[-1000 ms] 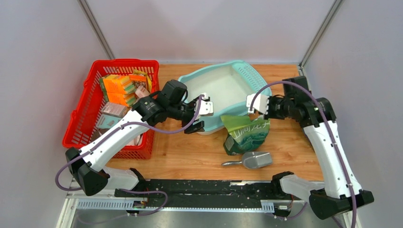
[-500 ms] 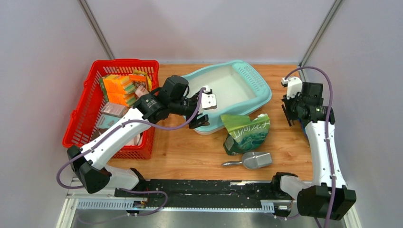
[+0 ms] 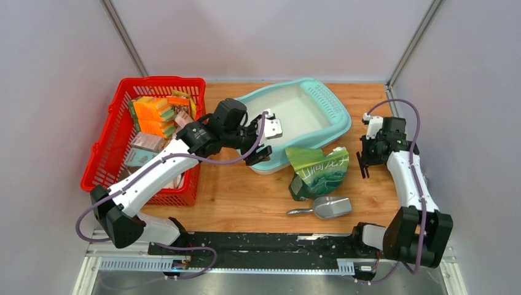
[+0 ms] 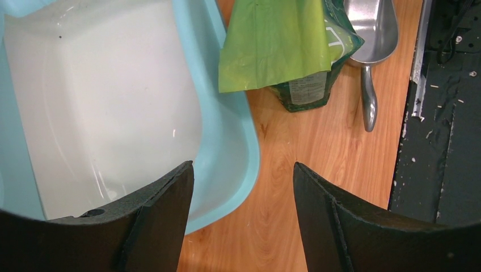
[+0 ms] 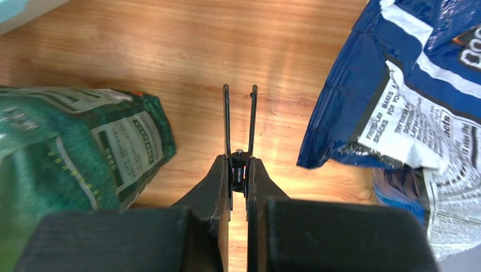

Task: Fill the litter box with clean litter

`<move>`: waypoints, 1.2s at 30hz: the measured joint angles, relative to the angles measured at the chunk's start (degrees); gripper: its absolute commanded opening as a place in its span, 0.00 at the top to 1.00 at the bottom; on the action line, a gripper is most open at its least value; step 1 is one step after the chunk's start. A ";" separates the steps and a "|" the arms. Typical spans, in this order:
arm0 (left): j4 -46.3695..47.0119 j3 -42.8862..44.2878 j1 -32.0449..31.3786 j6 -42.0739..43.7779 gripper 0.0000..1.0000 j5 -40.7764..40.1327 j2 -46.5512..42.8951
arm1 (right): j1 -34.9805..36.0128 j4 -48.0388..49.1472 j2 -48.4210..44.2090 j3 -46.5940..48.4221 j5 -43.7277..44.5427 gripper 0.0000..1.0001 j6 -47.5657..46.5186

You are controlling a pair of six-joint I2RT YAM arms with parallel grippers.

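The light-teal litter box (image 3: 340,126) lies at the back middle of the table, its whitish inside bare; no clean litter shows. My left gripper (image 3: 266,141) hangs open above its near-left corner, and in the left wrist view the rim (image 4: 241,141) passes between the wide-apart fingers (image 4: 243,170). A green printed bag (image 3: 318,171) leans against the box's near edge. My right gripper (image 3: 364,163), to the right of the bag, is shut on a thin black spring clip (image 5: 239,122) just above the wood.
A grey metal scoop (image 3: 325,208) lies in front of the green bag (image 5: 68,153). A red mesh basket (image 3: 101,161) with several packets stands at the left. A blue printed bag (image 5: 408,102) lies right of the clip. A black rail (image 3: 258,243) runs along the near edge.
My right arm has swung from the top of the green bag out to the right and drawn back toward its base, still shut. My left gripper has shifted slightly toward the box.
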 measured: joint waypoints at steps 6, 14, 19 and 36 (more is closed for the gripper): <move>0.00 0.04 0.00 0.07 0.27 0.37 0.46 | -3.37 2.01 6.95 -0.04 -1.49 0.91 0.04; 0.35 0.26 0.00 -0.33 0.28 0.52 5.31 | -4.52 4.07 14.64 1.07 -3.87 0.43 0.57; 0.39 3.63 0.00 -2.86 0.27 0.26 8.55 | -5.35 0.66 13.79 8.61 -6.49 0.25 1.03; -1.22 10.95 1.60 -7.04 0.28 3.43 12.63 | -3.54 -14.84 15.63 19.76 -43.45 0.08 1.88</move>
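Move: The right gripper still holds the black bag clip over a bare patch of table, almost straight below and about 10 cm down. From that hand the green litter bag stands some 13 cm left and 2 cm back, the blue bag about 12 cm right and 3 cm ahead, the scoop roughly 12 cm left and 12 cm back. For the left hand, the green bag is about 17 cm right, 2 cm back and 18 cm below; the litter box's middle is roughly 14 cm ahead and 8 cm right. Lower the right gripper about 5 cm to the bare table between the two bags, then open it wide to let go of the clip. Lift clear some 16 cm, swing left towards the green bag while rolling the fingers about 40 degrees to point left, then sink a little. Meanwhile shift the open left gripper about 5 cm forward and right over the box's near edge, nearing the bag. ##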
